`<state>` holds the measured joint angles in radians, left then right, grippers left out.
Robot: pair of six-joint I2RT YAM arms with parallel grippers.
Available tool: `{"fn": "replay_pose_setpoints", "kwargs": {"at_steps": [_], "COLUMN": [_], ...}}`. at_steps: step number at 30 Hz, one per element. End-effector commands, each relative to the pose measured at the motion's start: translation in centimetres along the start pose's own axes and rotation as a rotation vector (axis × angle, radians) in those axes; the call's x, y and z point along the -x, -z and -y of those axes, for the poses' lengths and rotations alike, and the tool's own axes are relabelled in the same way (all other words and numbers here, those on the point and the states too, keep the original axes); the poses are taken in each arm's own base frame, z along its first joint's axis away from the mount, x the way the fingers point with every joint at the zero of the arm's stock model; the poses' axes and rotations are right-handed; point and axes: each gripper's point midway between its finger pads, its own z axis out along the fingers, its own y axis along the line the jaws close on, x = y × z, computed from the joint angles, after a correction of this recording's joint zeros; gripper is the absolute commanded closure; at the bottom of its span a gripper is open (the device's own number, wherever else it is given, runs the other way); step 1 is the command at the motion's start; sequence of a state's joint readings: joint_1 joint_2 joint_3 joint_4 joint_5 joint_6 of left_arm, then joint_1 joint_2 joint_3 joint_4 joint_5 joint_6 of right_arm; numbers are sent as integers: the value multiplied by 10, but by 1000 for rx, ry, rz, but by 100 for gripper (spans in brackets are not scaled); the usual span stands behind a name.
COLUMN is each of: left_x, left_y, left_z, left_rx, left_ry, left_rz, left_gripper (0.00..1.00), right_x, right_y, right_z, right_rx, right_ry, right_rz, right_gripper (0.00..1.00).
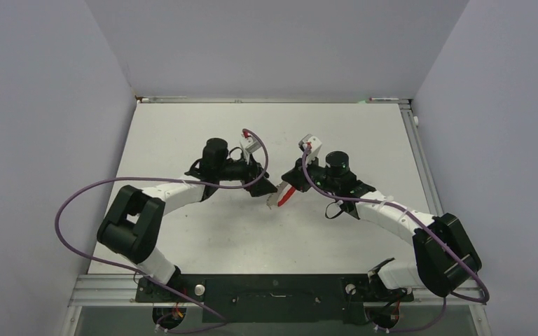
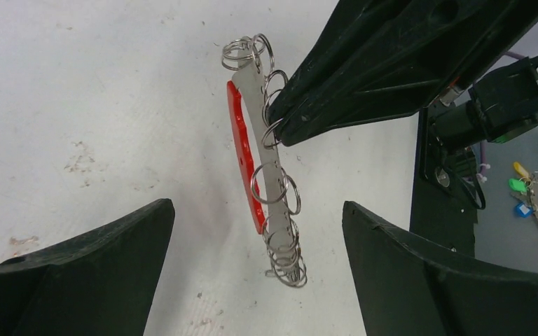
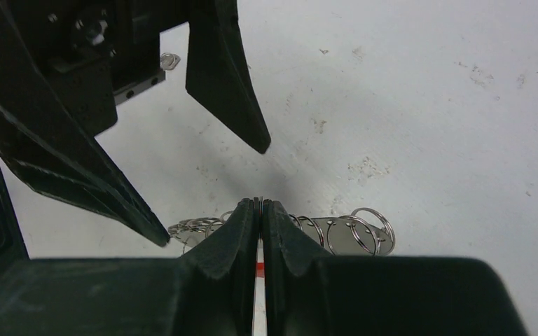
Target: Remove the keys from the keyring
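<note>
The keyring hangs over the table: a red curved piece (image 2: 240, 150) beside a flat silver-grey strip (image 2: 272, 164) with holes, threaded with several thin metal rings (image 2: 285, 193). I cannot make out separate keys. My right gripper (image 3: 260, 203) is shut on one ring at mid-strip and holds the whole thing up; its black fingers (image 2: 336, 98) come in from the upper right in the left wrist view. My left gripper (image 2: 256, 204) is open, its fingers (image 2: 98, 259) on either side of the lower end, touching nothing. From above, both grippers meet at the red piece (image 1: 285, 195).
The white table (image 1: 203, 133) has grey walls on three sides. Purple cables (image 1: 63, 210) loop off both arms. A black rail (image 2: 434, 161) marks the table's near edge, with coloured clutter (image 2: 518, 185) beyond. A small metal bit (image 3: 170, 61) shows by the left gripper's body.
</note>
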<state>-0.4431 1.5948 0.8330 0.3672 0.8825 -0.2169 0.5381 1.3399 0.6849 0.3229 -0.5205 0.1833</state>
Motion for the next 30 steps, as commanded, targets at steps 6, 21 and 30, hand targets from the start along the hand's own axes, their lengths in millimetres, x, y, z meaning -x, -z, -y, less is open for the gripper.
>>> {"fn": "replay_pose_setpoints", "kwargs": {"at_steps": [6,21,30], "left_x": [-1,17,21], "left_y": [-32,6,24], "left_z": [-10,26,67], "left_rx": [94,-145,-356], "left_ry": [-143,217,488], "left_rz": [-16,-26,-73], "left_gripper": [30,100,100], "right_x": [54,77,42], "right_y": [-5,28,73], "right_z": [-20,-33,-72], "right_rx": [64,126,281], "right_ry": [11,235,906], "right_rz": [134,177,87], "right_gripper": [95,25,3]}}
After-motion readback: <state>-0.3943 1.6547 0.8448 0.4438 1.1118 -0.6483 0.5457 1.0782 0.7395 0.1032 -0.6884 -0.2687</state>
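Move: My right hand already holds the keyring plate by its ringed edge. The plate's middle lies about 5 cm to the right of my open left hand, 1 cm back and 3 below. My right fingertips are roughly 5 cm right of my left hand, level with it, and the red handle sits about 7 cm right, 3 back and 4 below. From my right hand the plate's middle is about 3 cm below and 1 back. I take the plate over with my left hand: it dips right and down about 4 cm to the plate's low end and pinches it shut, while my right still holds and eases up slightly. Then my right opens wide, lets go and draws up and back, and my left lifts its end some 5 cm, drifting left and back and rolling about 25 degrees. ##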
